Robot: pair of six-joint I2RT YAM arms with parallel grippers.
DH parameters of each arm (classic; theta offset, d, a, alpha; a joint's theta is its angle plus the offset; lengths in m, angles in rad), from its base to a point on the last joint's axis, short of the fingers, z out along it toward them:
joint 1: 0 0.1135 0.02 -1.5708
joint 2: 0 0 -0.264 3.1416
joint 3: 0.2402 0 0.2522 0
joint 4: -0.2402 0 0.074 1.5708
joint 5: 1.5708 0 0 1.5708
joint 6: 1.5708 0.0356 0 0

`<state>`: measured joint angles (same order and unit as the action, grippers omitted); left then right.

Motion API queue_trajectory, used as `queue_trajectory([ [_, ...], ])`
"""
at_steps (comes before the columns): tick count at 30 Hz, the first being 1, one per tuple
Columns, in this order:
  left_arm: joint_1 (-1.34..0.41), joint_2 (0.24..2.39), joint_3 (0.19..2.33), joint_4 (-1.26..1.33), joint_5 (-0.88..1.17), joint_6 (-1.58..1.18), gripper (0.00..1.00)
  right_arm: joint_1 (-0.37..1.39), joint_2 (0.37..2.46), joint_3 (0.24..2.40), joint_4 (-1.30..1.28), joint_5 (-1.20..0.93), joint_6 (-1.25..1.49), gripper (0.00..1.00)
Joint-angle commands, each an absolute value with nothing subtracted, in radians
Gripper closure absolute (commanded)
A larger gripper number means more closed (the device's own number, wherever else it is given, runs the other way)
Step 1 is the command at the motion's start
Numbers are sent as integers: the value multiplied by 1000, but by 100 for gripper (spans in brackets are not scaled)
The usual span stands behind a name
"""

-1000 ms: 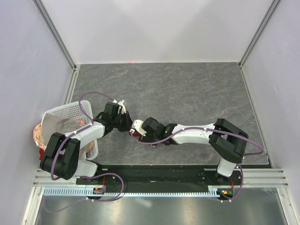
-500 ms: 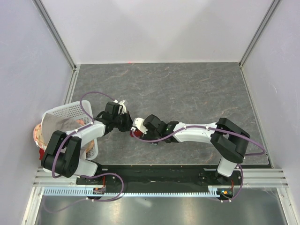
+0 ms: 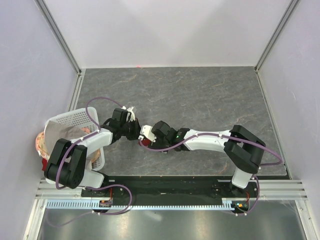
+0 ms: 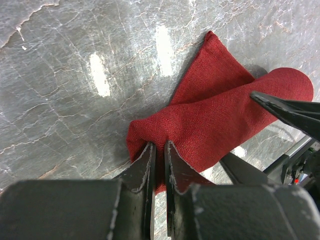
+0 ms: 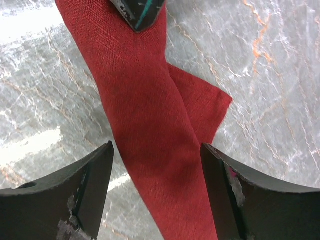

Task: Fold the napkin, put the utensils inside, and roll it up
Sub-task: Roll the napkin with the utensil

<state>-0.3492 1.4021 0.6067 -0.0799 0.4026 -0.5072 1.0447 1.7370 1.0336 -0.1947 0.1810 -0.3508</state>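
The dark red napkin (image 4: 220,115) lies rolled into a tube on the grey stone table, with one loose corner sticking out. My left gripper (image 4: 159,152) is shut on one end of the roll, with cloth pinched between its jaws. My right gripper (image 5: 157,165) is open, its fingers (image 5: 95,175) on either side of the roll (image 5: 145,115) without touching it. In the top view the two grippers meet over the napkin (image 3: 144,143) at the left middle of the table: left (image 3: 134,129), right (image 3: 146,135). No gold utensils show.
A white basket (image 3: 64,118) holding a grey-beige cloth (image 3: 65,134) stands at the table's left edge, beside the left arm. Walls close in the table on three sides.
My right gripper has crept slightly toward the back of the table. The left gripper has held its grip on the napkin's end.
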Motion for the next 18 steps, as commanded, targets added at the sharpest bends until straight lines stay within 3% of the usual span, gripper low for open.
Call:
queue_trajectory([
  [1, -351, 1417, 632, -101, 426, -456, 87, 1026, 1776, 1078, -173, 158, -379, 21],
  [6, -351, 1422, 638, -100, 446, -442, 86, 971, 1792, 1081, -175, 54, -368, 23],
  [11, -353, 1407, 638, -83, 459, -434, 74, 924, 1799, 1107, -260, -155, -336, 32],
  [12, -353, 1402, 638, -80, 457, -434, 70, 910, 1802, 1112, -276, -194, -330, 39],
  [13, -353, 1393, 638, -74, 442, -439, 58, 905, 1807, 1115, -290, -245, -316, 42],
  [16, -351, 1345, 630, -75, 373, -451, 35, 885, 1830, 1126, -356, -299, -282, 54],
  [18, -353, 1303, 620, -80, 329, -459, 27, 865, 1850, 1127, -377, -330, -264, 59],
])
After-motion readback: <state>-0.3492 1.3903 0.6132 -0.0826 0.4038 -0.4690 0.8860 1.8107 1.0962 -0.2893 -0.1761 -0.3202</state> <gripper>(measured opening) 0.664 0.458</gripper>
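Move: The right hand hangs open right over the middle of the rolled napkin, its pads straddling the roll some 2 cm above its core. The roll's left end lies about 10 cm to that hand's left and level with it, and the napkin's loose corner sticks out roughly 5 cm ahead of it. The left hand is already shut on that left end, so the roll's middle lies about 10 cm to its right and 1 cm back. The right hand sinks about 2 cm onto the middle of the napkin roll, easing a centimetre forward and then back again, while its wrist tips some 20 degrees so the fingers point more steeply down and they close part-way from wide open, coming to pinch the roll from both sides. Meanwhile the left hand stays in place, keeps its grip at first, then opens to about two thirds and lets go of the roll's left end. ##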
